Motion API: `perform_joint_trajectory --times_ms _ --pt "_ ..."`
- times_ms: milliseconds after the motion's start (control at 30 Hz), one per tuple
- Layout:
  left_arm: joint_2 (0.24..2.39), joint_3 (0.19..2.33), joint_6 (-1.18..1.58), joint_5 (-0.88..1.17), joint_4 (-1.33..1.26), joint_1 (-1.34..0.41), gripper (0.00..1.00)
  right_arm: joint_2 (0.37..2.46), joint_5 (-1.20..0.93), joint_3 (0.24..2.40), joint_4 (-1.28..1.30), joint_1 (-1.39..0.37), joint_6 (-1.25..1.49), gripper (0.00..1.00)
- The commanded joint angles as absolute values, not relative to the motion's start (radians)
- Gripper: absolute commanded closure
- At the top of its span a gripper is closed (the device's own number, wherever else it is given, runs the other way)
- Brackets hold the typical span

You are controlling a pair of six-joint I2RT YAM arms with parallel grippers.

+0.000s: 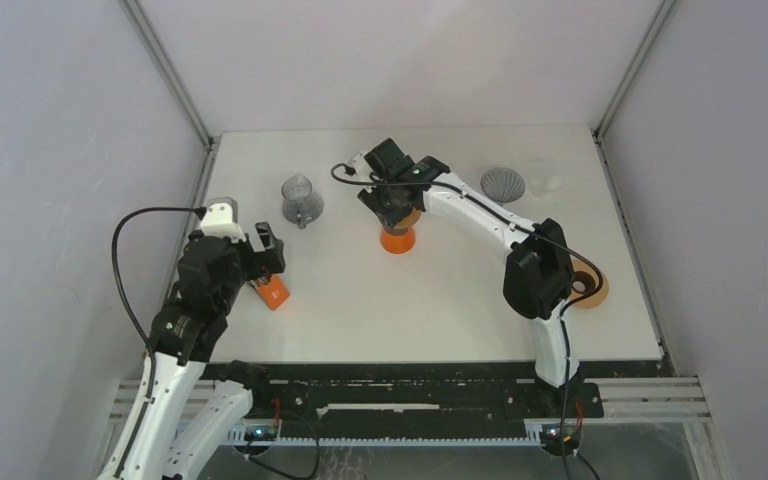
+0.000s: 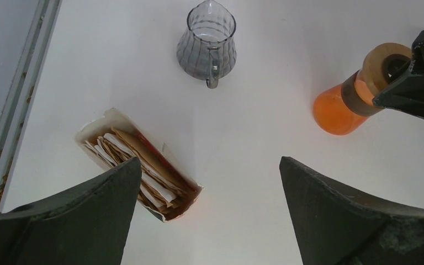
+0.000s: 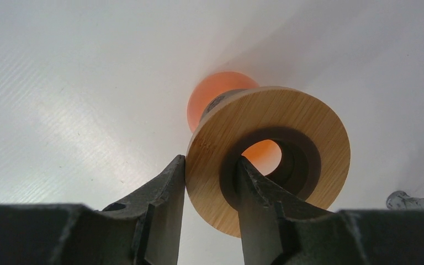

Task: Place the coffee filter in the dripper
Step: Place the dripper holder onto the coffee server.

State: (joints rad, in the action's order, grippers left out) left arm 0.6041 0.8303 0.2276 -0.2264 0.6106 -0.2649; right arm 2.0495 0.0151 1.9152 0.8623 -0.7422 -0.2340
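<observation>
The dripper [image 3: 265, 149] is an orange cone with a round wooden collar. Its orange end [image 1: 397, 240] rests on the table and the collar points up, tilted. My right gripper [image 3: 210, 161] is opening on the collar's rim, one finger outside and one in the centre hole. From above, this gripper [image 1: 392, 205] sits over the dripper mid-table. The coffee filters [image 2: 138, 165] are brown and white papers stacked in an open carton [image 1: 274, 290] at the left. My left gripper [image 2: 210, 160] hangs open well above and beside the carton, with nothing between its fingers.
A ribbed glass carafe [image 1: 301, 200] stands behind the carton. A grey ribbed cone [image 1: 503, 184] and a clear glass piece [image 1: 545, 178] sit at the back right. A second wooden ring [image 1: 590, 288] lies by the right arm's elbow. White walls enclose the table.
</observation>
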Motion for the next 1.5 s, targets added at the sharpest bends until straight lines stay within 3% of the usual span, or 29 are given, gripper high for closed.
perform_joint_trajectory --times_ms 0,700,967,1467 --pt "0.605 0.805 0.225 -0.208 0.575 -0.253 0.0 2.047 0.038 1.966 0.825 -0.751 -0.246 0.55" --pt "0.602 0.805 0.227 -0.197 0.574 -0.252 0.0 1.943 0.067 1.956 0.811 -0.79 -0.217 0.32" --pt "0.606 0.804 0.227 -0.186 0.571 -0.251 0.0 1.782 0.058 1.804 0.7 -0.761 -0.115 0.2" --pt "0.618 0.803 0.225 -0.169 0.569 -0.249 0.0 1.693 -0.1 1.597 0.58 -0.582 0.146 0.12"
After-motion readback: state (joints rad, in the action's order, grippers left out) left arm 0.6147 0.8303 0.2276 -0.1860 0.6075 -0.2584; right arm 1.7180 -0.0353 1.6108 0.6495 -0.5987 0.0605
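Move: The right hand grips the left, near part of the dripper holder's rim, with the coffee server underneath; the server's middle lies about 2 cm ahead, 2 cm right and 6 cm below. The glass pitcher stands roughly 20 cm left and 8 cm ahead of this hand, and the glass dripper lies some 25 cm right and 13 cm ahead, both about 10 cm lower. From the idle left hand the server is around 15 cm ahead, 25 cm right and 17 cm below. Almost level at first, the right hand spreads its fingers to let go of the holder's rim, easing about 1 cm back and left over the server. It then rises some 9 cm clear and swings right towards the glass dripper, sinking again by about 3 cm as the wrist turns clockwise and rolls its left side up, roughly 20 degrees each, fingers wide open at the end. ##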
